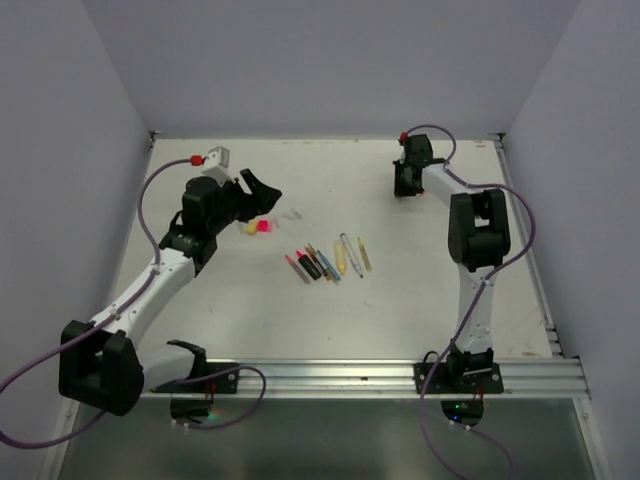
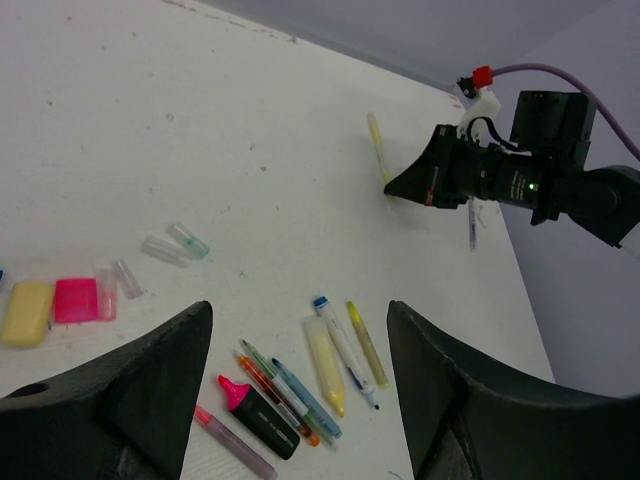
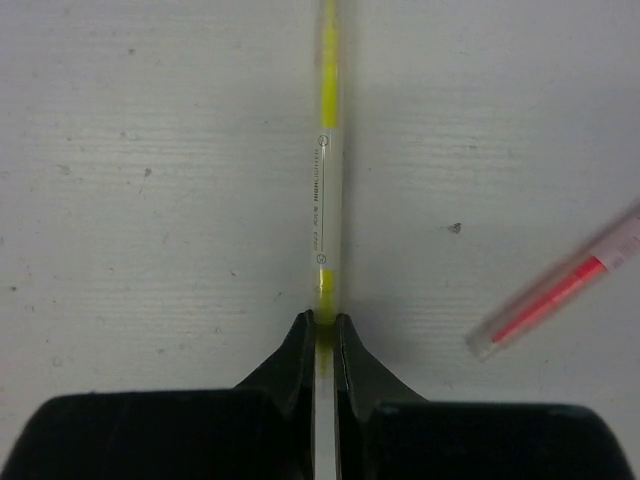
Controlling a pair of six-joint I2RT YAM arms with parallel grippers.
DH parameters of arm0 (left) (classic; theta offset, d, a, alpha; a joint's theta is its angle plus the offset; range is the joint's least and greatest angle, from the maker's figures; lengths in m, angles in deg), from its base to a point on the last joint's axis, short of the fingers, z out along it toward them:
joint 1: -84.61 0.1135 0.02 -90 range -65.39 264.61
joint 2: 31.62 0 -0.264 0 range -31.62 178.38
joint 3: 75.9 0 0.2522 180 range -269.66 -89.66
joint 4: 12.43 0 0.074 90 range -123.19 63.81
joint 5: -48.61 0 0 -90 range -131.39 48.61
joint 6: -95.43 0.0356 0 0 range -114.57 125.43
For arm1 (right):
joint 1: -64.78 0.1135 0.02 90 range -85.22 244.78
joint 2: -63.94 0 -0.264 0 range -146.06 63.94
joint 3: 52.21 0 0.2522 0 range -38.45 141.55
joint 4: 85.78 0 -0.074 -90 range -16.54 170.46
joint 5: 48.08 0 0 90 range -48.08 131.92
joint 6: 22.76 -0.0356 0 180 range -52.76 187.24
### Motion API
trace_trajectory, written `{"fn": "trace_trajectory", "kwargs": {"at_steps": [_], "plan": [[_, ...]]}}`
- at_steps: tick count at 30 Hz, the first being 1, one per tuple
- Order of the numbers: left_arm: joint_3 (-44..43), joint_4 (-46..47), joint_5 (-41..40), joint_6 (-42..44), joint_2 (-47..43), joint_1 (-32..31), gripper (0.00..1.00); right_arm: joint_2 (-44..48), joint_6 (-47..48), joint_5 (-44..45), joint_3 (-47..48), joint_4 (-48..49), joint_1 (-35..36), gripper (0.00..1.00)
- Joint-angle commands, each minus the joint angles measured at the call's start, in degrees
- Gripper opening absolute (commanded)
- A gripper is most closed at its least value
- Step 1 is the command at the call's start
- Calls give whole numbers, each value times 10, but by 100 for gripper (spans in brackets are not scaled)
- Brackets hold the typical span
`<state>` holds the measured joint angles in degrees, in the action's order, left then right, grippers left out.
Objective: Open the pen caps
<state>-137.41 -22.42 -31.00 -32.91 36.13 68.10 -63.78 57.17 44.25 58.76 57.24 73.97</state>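
Observation:
My right gripper (image 3: 325,322) is shut on the near end of a slim yellow pen (image 3: 327,190) that lies flat on the table at the far right (image 1: 404,192). In the left wrist view the same pen (image 2: 376,145) sticks out past the right gripper (image 2: 392,188). My left gripper (image 2: 297,312) hangs open and empty above the table, behind and to the left of a row of pens (image 2: 330,365) and a pink-and-black highlighter (image 2: 255,415). Loose pen caps lie to the left: a yellow one (image 2: 27,312), a pink one (image 2: 76,299) and pale clear ones (image 2: 165,250).
A red pen in a clear barrel (image 3: 560,295) lies slanted just right of the held yellow pen. The row of pens (image 1: 330,262) sits mid-table, with the caps (image 1: 257,227) beside the left gripper (image 1: 262,190). White walls close the table's back and sides.

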Motion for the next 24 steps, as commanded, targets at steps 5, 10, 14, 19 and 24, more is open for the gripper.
{"fn": "trace_trajectory", "kwargs": {"at_steps": [5, 10, 14, 19, 24], "plan": [[4, 26, 37, -13, 20, -1, 73, 98, 37, -86, -73, 75, 69, 0], [7, 32, 57, -20, 23, -2, 73, 140, -39, -85, -121, 78, 65, 0], [13, 39, 67, -24, 22, -3, 73, 176, -68, -74, -163, 100, 64, 0], [13, 41, 74, -23, 32, -4, 73, 212, -75, -64, -189, 115, 64, 0], [-5, 33, 79, -23, 51, -4, 73, 225, -91, -78, -194, 131, 71, 0]]}}
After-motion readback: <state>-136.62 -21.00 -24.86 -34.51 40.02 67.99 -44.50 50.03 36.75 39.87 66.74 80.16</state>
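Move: The yellow highlighter is already shut in the right fingers near its near end, its middle about 5 cm ahead of that hand. The open left gripper lies from the right hand about 34 cm left, 17 back and 20 higher. The slim yellow pen lies some 12 cm left and 19 back, the red pen about 10 right and 4 ahead. From the left hand, the highlighter is some 35 cm right, 21 ahead and 21 below. The highlighter, still pinched near its near end, is swept by the right hand about 9 cm left and 5 back, low at first, then raised some 7 cm while easing 2 cm back to the right, nearer the left gripper. Its wrist rolls left-side-up by about 10 degrees. The left hand, wide open and empty, sinks and drifts right a couple of centimetres. ##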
